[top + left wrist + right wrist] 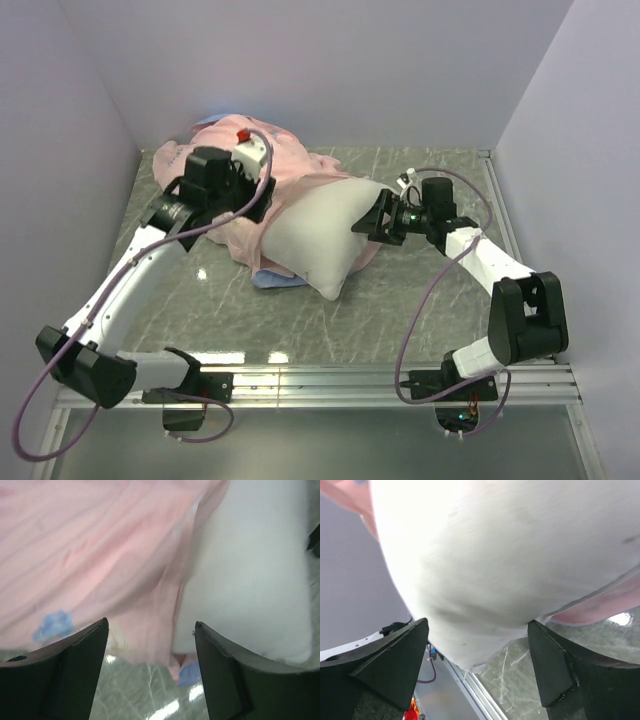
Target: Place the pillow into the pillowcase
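Observation:
The white pillow (318,232) lies in the middle of the table, its left end tucked under the pink pillowcase (290,165). A blue bit of the case (273,281) shows beneath the pillow. My left gripper (252,203) hovers over the case's edge beside the pillow. Its jaws stand open in the left wrist view (150,630), with loose pink pillowcase (90,555) and the pillow (250,570) below them. My right gripper (378,226) is at the pillow's right end, open (477,630). The pillow's bulging corner (510,555) sits between its fingers, not pinched.
The green marbled table (420,300) is boxed in by pale walls on the left, back and right. An aluminium rail (400,378) runs along the near edge. Purple cables (425,300) loop from both arms. More of the case bunches toward the back left (215,135).

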Available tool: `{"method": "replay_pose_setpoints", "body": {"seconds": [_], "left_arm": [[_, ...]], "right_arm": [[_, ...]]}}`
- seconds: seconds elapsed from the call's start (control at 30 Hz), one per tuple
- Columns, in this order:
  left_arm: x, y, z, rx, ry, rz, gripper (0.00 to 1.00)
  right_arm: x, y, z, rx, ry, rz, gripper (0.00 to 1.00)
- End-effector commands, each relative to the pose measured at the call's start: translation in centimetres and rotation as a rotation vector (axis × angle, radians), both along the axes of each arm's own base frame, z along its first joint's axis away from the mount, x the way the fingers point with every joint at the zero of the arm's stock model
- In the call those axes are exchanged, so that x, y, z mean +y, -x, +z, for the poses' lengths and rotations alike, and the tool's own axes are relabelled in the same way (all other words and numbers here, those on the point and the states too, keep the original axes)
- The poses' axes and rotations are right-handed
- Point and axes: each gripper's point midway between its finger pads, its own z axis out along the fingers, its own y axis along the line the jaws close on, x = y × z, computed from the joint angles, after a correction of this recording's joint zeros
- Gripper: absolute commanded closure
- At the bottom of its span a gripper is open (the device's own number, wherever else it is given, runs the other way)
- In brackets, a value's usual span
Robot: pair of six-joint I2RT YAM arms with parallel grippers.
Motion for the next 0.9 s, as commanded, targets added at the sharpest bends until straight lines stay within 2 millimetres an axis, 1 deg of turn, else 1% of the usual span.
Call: {"method": "replay_pose_setpoints", "body": {"seconds": [0.0, 0.07, 0.1, 0.13, 0.17, 0.2, 0.27, 0.3, 0.33, 0.4, 0.47, 0.5, 0.53, 0.57, 0.6, 0.63, 0.67, 0.7, 0.73, 0.77, 0.8, 0.83, 0.87], "left_arm": [[2.5, 1.4, -5.5, 0.081, -0.161, 0.017, 0.24], [2.7, 1.8, -6.3, 0.099, -0.148, 0.031, 0.23], [2.6, 1.8, -7.0, 0.114, -0.145, 0.034, 0.23], [2.6, 1.9, -7.9, 0.136, -0.147, 0.044, 0.23], [3.1, 1.7, -8.4, 0.139, -0.163, 0.072, 0.23], [3.0, 1.3, -9.3, 0.149, -0.171, 0.078, 0.23], [3.2, 0.8, -10.2, 0.146, -0.185, 0.092, 0.23], [3.2, 0.6, -11.2, 0.162, -0.197, 0.095, 0.23], [3.1, 0.0, -11.3, 0.148, -0.2, 0.104, 0.24], [3.6, -0.7, -12.3, 0.156, -0.233, 0.138, 0.28], [3.4, -1.0, -12.5, 0.159, -0.242, 0.124, 0.41], [3.1, -1.1, -12.1, 0.16, -0.233, 0.109, 0.5], [2.6, -0.9, -11.9, 0.168, -0.223, 0.08, 0.72], [2.1, 0.1, -12.3, 0.217, -0.218, 0.039, 0.8], [0.1, 0.9, -11.6, 0.25, -0.155, -0.066, 0.85], [-2.0, 2.5, -11.5, 0.277, -0.135, -0.183, 0.95], [-3.3, 5.0, -12.0, 0.353, -0.142, -0.278, 1.0], [-5.9, 7.1, -10.6, 0.362, -0.093, -0.432, 1.0], [-8.5, 10.3, -10.2, 0.393, -0.089, -0.569, 1.0], [-9.7, 12.1, -9.7, 0.42, -0.071, -0.641, 1.0], [-11.3, 14.6, -8.2, 0.455, -0.008, -0.753, 1.0], [-12.5, 16.4, -7.6, 0.47, 0.016, -0.828, 1.0], [-13.2, 17.4, -7.1, 0.493, 0.045, -0.882, 1.0]], "right_arm": [[0.6, 1.1, 1.1, -0.044, 0.032, 0.034, 0.12], [1.3, 1.7, 0.4, -0.041, 0.047, 0.059, 0.12], [1.6, 1.7, 0.0, -0.038, 0.055, 0.061, 0.12], [2.3, 2.1, -0.4, -0.023, 0.052, 0.078, 0.12], [2.8, 2.3, -1.1, -0.004, 0.054, 0.09, 0.12], [3.1, 2.4, -1.3, -0.002, 0.058, 0.097, 0.12], [4.1, 2.8, -1.9, 0.003, 0.062, 0.125, 0.12], [4.4, 2.7, -2.0, -0.007, 0.062, 0.128, 0.12], [4.7, 2.6, -2.2, 0.001, 0.062, 0.131, 0.12], [5.3, 2.6, -2.3, 0.005, 0.051, 0.147, 0.14], [5.6, 2.3, -2.5, 0.013, 0.047, 0.15, 0.18], [5.8, 2.1, -2.4, 0.005, 0.037, 0.147, 0.24], [5.9, 2.0, -2.7, 0.014, 0.031, 0.145, 0.3], [6.1, 2.1, -2.5, 0.021, 0.012, 0.152, 0.4], [6.5, 1.7, -2.0, -0.006, -0.018, 0.156, 0.58], [6.8, 1.6, -2.1, 0.034, -0.049, 0.142, 0.66], [7.2, 1.5, -1.8, 0.043, -0.083, 0.144, 0.73], [7.7, 0.8, -0.8, 0.041, -0.15, 0.108, 0.9], [8.1, 0.4, -0.3, 0.04, -0.187, 0.091, 1.0], [8.4, -0.3, 0.4, 0.032, -0.219, 0.06, 1.0], [9.2, -0.7, 2.1, 0.031, -0.289, 0.043, 1.0], [9.8, -1.1, 2.9, 0.031, -0.324, 0.031, 1.0], [10.3, -1.3, 3.8, 0.031, -0.355, 0.023, 1.0]]}}
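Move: The pillowcase's open edge that the left hand goes for lies roughly 15 cm below it, about 3 cm to its left and 1 cm back; the pillow's bulging middle is some 14 cm to its right, 3 cm back and 20 cm below. From the right hand, the pillow's end is about 6 cm left, 2 cm back and 3 cm lower, and the pillow's near corner some 9 cm left, 14 cm back and 10 cm below. Left drops 14 cm, pinches the pillowcase edge, drags it back-right; right reaches 7 cm left, pinching the pillow's end. ##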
